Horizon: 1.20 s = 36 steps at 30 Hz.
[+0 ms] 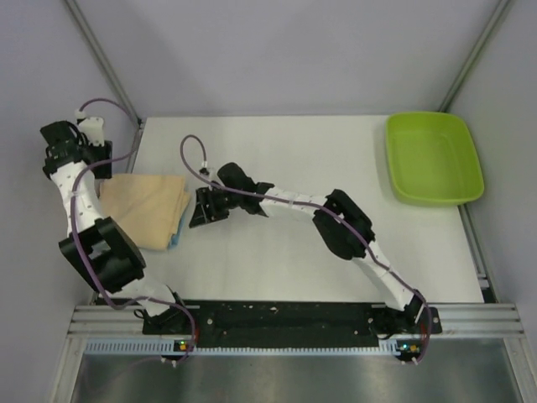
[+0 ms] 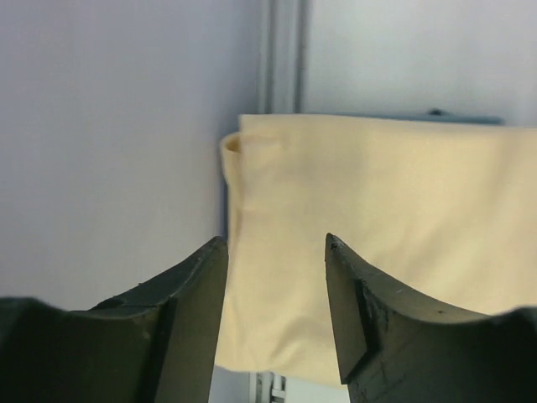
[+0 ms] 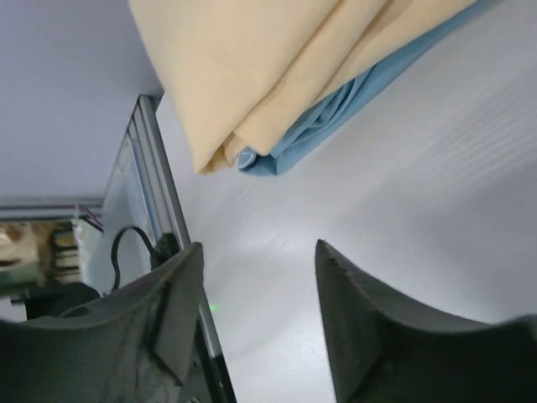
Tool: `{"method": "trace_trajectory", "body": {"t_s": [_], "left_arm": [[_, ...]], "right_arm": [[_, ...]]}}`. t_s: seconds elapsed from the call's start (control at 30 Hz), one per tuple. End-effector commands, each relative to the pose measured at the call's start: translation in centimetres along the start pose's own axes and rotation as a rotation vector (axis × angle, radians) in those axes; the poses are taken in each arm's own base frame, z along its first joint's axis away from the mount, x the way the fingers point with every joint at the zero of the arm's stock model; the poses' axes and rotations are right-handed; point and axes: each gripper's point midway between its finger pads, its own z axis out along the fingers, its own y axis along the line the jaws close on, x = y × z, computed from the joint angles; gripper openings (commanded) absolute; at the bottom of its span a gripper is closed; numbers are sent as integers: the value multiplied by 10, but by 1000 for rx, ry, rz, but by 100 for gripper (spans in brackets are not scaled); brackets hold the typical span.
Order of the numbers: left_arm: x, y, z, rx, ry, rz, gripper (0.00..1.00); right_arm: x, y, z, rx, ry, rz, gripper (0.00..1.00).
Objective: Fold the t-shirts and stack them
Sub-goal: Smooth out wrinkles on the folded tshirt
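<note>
A folded pale peach-cream t-shirt (image 1: 147, 206) lies at the table's left side, on top of the blue t-shirt (image 1: 177, 238), of which only a thin edge shows. My left gripper (image 1: 104, 168) hovers at the stack's far left corner. In the left wrist view it (image 2: 275, 243) stands open above the peach cloth (image 2: 377, 218), holding nothing. My right gripper (image 1: 201, 213) sits just right of the stack. In the right wrist view it (image 3: 260, 252) is open over bare table, with the peach shirt (image 3: 252, 67) and the blue shirt (image 3: 336, 109) a little beyond its tips.
A lime-green tray (image 1: 432, 158) stands at the far right of the white table (image 1: 294, 252). Frame posts and a wall close in on the left of the stack. The right arm stretches across the table's middle.
</note>
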Motion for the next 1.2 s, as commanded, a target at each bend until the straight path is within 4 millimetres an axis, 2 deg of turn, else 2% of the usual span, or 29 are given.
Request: {"method": "trace_trajectory", "body": {"t_s": [0.0,0.1,0.23,0.27,0.37,0.4,0.5,0.53,0.57,0.6,0.7,0.83,0.97,1.17], "left_arm": [[13,-77,-25,226,-13,73,58],[14,-136,-37,337,-26,140,67],[3,-202,-48,415,-65,263,95],[1,-217,-47,417,-74,292,99],[-9,-258,-45,452,-142,337,99],[-12,-272,-46,476,-168,337,99],[-21,-304,-40,524,-243,308,99],[-19,-313,-38,534,-251,296,99],[-22,-325,-39,552,-276,295,99],[-23,-333,-37,565,-293,279,99],[-20,-343,-29,581,-335,208,99],[1,-350,-17,593,-351,191,99],[29,-368,-12,676,-365,168,99],[37,-361,5,611,-335,117,99]], "right_arm": [[-76,48,-88,19,-200,-252,65],[-83,30,-140,129,-243,-279,99],[-94,8,-224,302,-347,-321,99],[-95,0,-248,357,-377,-324,99],[-93,-29,-315,544,-447,-336,99],[-93,-33,-339,593,-476,-343,99],[-83,-56,-402,738,-537,-307,99],[-74,-69,-420,794,-542,-280,99],[-72,-71,-445,841,-582,-275,99],[-65,-76,-460,881,-601,-267,99],[-47,-86,-494,1007,-636,-287,99],[-19,-109,-515,1143,-613,-294,99],[4,-131,-526,1221,-635,-255,99],[18,-149,-527,1223,-670,-239,99]]}}
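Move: The folded t-shirt just smoothed lies about 7 cm to the right of the left hand and 4 cm back towards the base, some 18 cm below. From the right hand its middle is roughly 20 cm to the left, 4 cm ahead and 6 cm lower. The blue shirt's edge peeping out beneath it is about 10 cm left and 5 cm back of the right hand; the empty green bin stands far off, some 75 cm right and 24 cm ahead. Both empty hands leave the folded t-shirt and spread their half-open fingers wide: the right sweeps about 50 cm to the right towards the green bin, arching up some 16 cm and drifting forward before sinking over bare table, its wrist swinging clockwise about 50 degrees. The left hand travels right across above the shirt, roughly 34 cm, and sinks about 14 cm, mostly late, to hang beyond the shirt's right edge, turned clockwise some 35 degrees. ##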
